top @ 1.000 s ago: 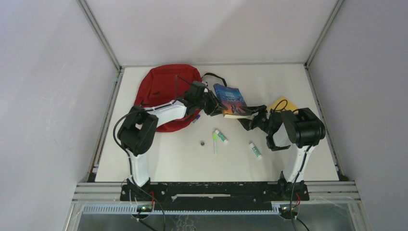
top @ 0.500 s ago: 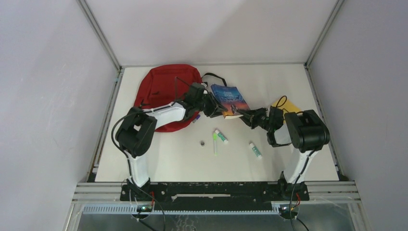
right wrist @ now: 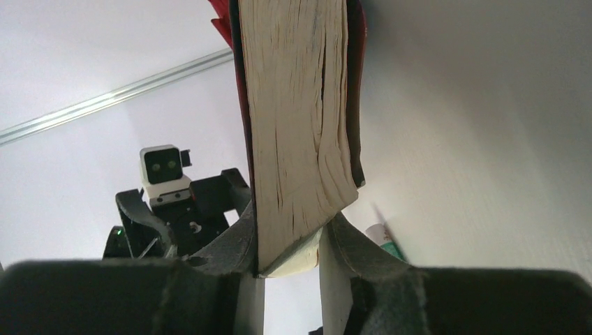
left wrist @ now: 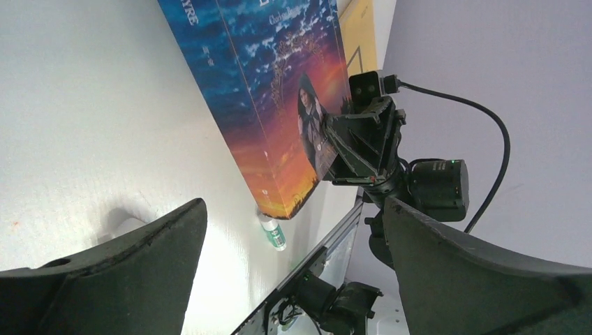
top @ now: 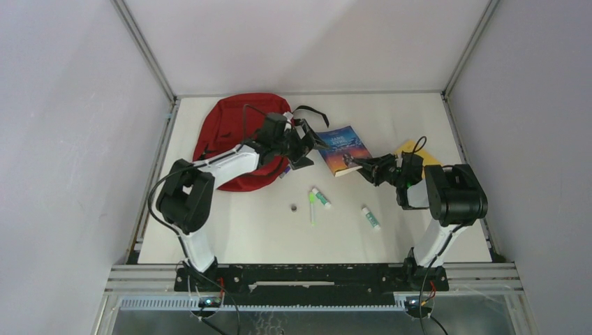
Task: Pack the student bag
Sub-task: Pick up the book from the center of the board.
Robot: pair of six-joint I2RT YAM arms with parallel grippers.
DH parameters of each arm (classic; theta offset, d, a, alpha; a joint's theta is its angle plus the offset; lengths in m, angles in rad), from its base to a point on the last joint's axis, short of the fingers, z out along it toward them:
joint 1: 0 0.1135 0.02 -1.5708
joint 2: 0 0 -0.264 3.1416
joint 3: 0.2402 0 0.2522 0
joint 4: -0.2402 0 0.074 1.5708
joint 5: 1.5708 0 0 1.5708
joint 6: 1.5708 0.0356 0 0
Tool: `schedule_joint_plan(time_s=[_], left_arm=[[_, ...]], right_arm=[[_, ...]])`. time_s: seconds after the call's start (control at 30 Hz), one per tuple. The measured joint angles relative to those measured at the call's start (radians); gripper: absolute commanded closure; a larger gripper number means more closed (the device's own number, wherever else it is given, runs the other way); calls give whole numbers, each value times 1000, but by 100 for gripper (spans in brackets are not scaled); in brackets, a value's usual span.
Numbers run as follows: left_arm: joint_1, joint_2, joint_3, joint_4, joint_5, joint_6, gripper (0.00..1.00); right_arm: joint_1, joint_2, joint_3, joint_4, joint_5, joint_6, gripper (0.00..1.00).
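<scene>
The student bag (top: 234, 132), red with a black strap (top: 312, 112), lies at the back left of the table. To its right a thick paperback with a blue and orange cover (top: 343, 148) (left wrist: 279, 105) is tipped up off the table. My right gripper (top: 364, 166) (right wrist: 290, 244) is shut on its near right corner, the cream page edges (right wrist: 300, 125) wedged between the fingers. My left gripper (top: 307, 143) (left wrist: 293, 206) stands open just left of the book, between it and the bag, touching nothing.
A yellow flat item (top: 412, 149) (left wrist: 359, 35) lies behind the right arm. In front of the book lie two glue sticks (top: 321, 197) (top: 371, 218), a green pen (top: 312, 208) and a small round object (top: 294, 207). A blue pen (top: 284, 172) pokes out by the bag's edge.
My left gripper has let go of the book, opened wide and drawn back towards the bag. The right gripper has closed on the book's corner and shifted it slightly right.
</scene>
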Motion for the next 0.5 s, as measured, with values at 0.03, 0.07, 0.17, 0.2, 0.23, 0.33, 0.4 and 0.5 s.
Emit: schedule_joint_plan(time_s=[0.03, 0.07, 0.17, 0.2, 0.23, 0.33, 0.4, 0.5], left_arm=[[5, 2, 0, 3, 5, 0, 0], [9, 6, 0, 9, 12, 0, 0], [9, 34, 0, 42, 30, -9, 0], [9, 52, 0, 57, 41, -14, 0], [9, 66, 1, 63, 44, -17, 0], [9, 126, 5, 69, 51, -22, 0], [11, 164, 16, 62, 49, -24, 0], [24, 190, 18, 56, 38, -24, 11]], right_arm=[[0, 0, 1, 2, -7, 3, 100], [0, 0, 1, 3, -14, 7, 100], [0, 0, 1, 4, -33, 15, 100], [0, 0, 1, 5, -40, 19, 100], [0, 0, 1, 7, -48, 22, 100], [0, 0, 1, 11, -66, 25, 100], [0, -2, 1, 11, -77, 25, 100], [0, -6, 2, 11, -96, 25, 100]])
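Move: Some 10 cm to the left hand's right, about 5 cm ahead and 6 cm below, lies the middle of the book, held up off the table by the right hand at its near right corner. That middle is about 5 cm left and 5 cm ahead of the right hand, roughly level with it. From the left hand, the nearer glue stick lies 7 cm back and 2 cm right, and the green highlighter 10 cm back and 1 cm left, both about 14 cm down. Sinking about 7 cm with its fingers wide open, the left hand drops beside the spine side of the raised book and edges only slightly forward, tipping its fingertips down a little; contact isn't clear. The right hand keeps its pinch on the book's corner while easing a centimetre or so back, left and up, and turning about 5 degrees counter-clockwise. ##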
